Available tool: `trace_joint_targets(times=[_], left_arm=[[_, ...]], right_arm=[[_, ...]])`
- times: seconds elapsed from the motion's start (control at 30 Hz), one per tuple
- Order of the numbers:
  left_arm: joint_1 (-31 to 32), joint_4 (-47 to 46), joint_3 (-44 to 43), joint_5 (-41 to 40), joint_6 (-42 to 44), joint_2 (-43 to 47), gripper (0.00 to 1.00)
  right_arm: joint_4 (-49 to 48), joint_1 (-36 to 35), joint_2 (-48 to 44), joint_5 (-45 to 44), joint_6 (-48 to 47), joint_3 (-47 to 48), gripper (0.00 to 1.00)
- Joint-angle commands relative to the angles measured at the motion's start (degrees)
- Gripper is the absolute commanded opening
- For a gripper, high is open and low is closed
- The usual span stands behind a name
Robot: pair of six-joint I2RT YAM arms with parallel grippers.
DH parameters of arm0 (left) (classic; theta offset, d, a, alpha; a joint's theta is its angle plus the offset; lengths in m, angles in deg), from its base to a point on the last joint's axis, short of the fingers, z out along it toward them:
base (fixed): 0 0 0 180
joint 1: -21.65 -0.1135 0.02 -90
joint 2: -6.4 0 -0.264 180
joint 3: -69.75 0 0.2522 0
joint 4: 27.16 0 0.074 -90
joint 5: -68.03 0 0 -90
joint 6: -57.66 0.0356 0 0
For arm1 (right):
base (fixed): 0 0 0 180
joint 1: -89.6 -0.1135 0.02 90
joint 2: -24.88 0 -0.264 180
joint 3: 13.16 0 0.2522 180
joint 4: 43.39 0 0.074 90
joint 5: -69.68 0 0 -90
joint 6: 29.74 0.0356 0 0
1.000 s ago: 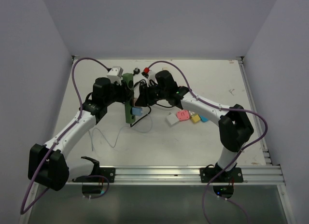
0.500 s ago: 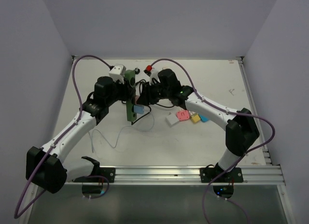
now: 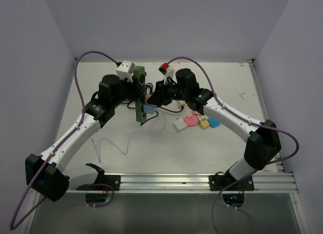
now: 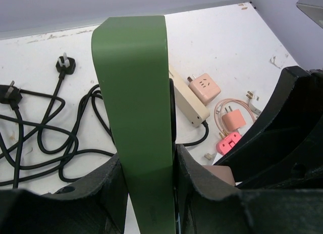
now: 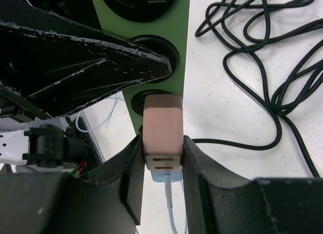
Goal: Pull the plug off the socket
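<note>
The socket [image 3: 140, 90] is a long dark green strip, held up off the table near the back middle. My left gripper [image 3: 132, 94] is shut on its outlet face and back; in the left wrist view the socket [image 4: 133, 103] rises between the clamped fingers [image 4: 115, 176]. The plug [image 5: 162, 128], a pinkish-brown block, has its far end against a round outlet of the socket [image 5: 174, 47]. My right gripper [image 5: 162, 153] is shut on the plug's sides. From above, the plug [image 3: 148, 109] shows just right of the strip.
Black cords [image 3: 169, 107] lie tangled behind the arms, with loose black plugs [image 4: 65, 65]. A white adapter [image 3: 179, 125], a pink one [image 3: 191, 120], a yellow one [image 3: 203, 123] and a blue one [image 3: 214, 123] lie to the right. A beige strip [image 4: 189, 100] lies nearby.
Both arms have moved up, carrying the socket and plug with them. Both grips are unchanged.
</note>
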Motion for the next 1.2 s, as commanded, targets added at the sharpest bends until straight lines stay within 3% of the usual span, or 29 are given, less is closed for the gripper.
trace_joint_targets(times=[0.0,0.7,0.93,1.17], left_arm=[[-5.6,2.6,-3.7,-27.9,13.4,-1.8,0.0],[-5.0,1.1,-9.9,-40.2,20.4,-5.6,0.0],[-5.0,1.6,-11.4,-35.1,17.3,-4.9,0.0],[-5.0,1.2,-9.9,-25.7,9.0,-3.6,0.0]], right_arm=[[7.5,3.4,-8.6,7.8,0.5,0.2,0.0],[12.3,6.2,-12.6,7.8,-2.8,0.3,0.0],[11.8,7.1,-13.4,6.4,-2.8,-1.5,0.0],[10.5,8.4,-10.6,4.5,-3.6,-10.4,0.0]])
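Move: The green socket strip is clamped in the left hand, its middle some 5 cm left and 2 cm ahead of the right hand, which already grips the pink-brown plug in its right face. The blue plug sits about 3 cm back, 2 cm left and 3 cm below the right hand; a white plug lies about 15 cm right, 5 ahead and 23 below. From the left hand the pink-brown plug is about 4 cm back, 5 right and 3 lower. Both hands keep their grips on strip and pink-brown plug and first rise together about 3 cm, the right hand easing a couple of centimetres to the right as it tugs the plug away from the strip. Then they spring apart: the left hand jumps some 14 cm left and a little forward, turning the strip about 30 degrees counter-clockwise, while the right carries the plug farther right and slightly back, up a little more, then sinks about 5 cm. ##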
